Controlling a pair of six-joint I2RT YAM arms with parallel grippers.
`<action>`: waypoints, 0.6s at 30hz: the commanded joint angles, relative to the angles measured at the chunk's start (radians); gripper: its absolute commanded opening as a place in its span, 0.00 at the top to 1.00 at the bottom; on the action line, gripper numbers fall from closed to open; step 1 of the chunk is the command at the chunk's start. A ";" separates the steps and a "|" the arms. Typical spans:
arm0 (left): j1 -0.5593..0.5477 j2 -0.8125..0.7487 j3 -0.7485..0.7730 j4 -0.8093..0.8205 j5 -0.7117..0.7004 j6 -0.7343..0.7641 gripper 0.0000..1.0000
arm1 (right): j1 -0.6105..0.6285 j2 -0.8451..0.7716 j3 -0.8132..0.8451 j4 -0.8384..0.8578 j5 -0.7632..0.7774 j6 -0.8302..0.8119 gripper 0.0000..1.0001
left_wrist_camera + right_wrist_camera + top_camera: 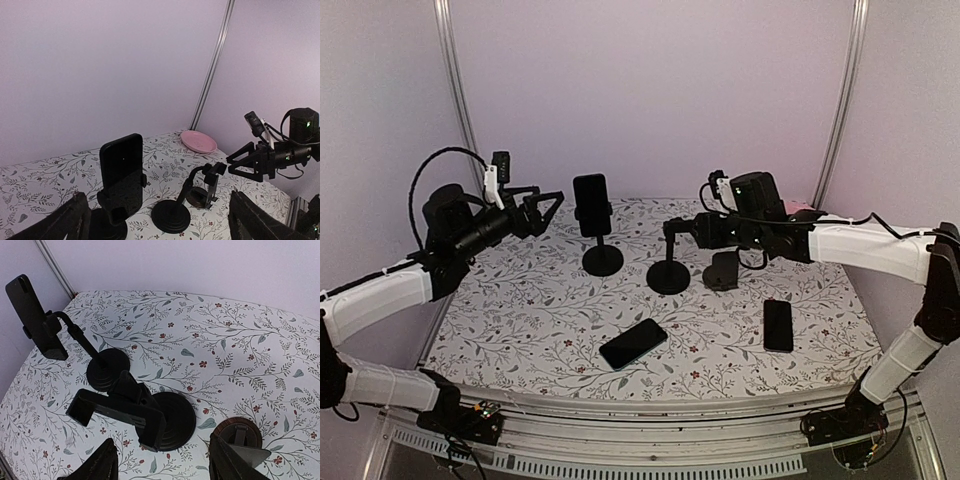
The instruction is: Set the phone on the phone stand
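A black phone [592, 203] stands upright, clamped in the left phone stand [603, 260]; the left wrist view shows this phone [121, 175] close ahead. My left gripper [548, 212] hovers open just left of it, its fingers [62, 222] empty. The middle phone stand [668, 276] holds nothing in its clamp [120, 412]. My right gripper [703, 232] hangs open right beside and above that clamp, its fingers [95, 465] spread and not touching it. Two more phones lie flat on the table, one near the front centre [633, 343] and one at the right [778, 325].
A small brown-based stand [722, 270] sits right of the middle stand, under my right arm. A pink plate [198, 141] lies in the far right corner. Lilac walls close in the floral table [520, 320] at the back and sides.
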 commanded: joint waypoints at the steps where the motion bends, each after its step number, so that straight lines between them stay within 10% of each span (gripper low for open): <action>1: -0.086 -0.054 -0.062 -0.083 -0.114 -0.016 0.04 | 0.016 0.065 0.089 -0.033 0.028 -0.008 0.42; 18: -0.231 -0.080 -0.190 -0.119 -0.144 -0.015 0.05 | 0.031 0.146 0.134 -0.049 0.107 0.024 0.71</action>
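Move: The head of the empty middle phone stand is about 2 cm ahead of the right hand, some 5 cm to its left and nearly level. The phone on the left stand is about 24 cm left of that hand and 5 cm farther out, also nearly level. The small wooden-based stand is about 8 cm to its right, 1 cm back and 16 cm below. From the left hand, the empty stand's head lies some 5 cm ahead, 27 cm right and 11 cm lower. Ease the right gripper forward and left about 2.5 cm, sinking slightly, and close its fingers from roughly two-thirds open to under a third so they come around the right-hand end of the empty stand's head and pinch it. Meanwhile lower the open left gripper some 7 cm, drawing it back and a little right, tipping its fingers down about 10 degrees. ##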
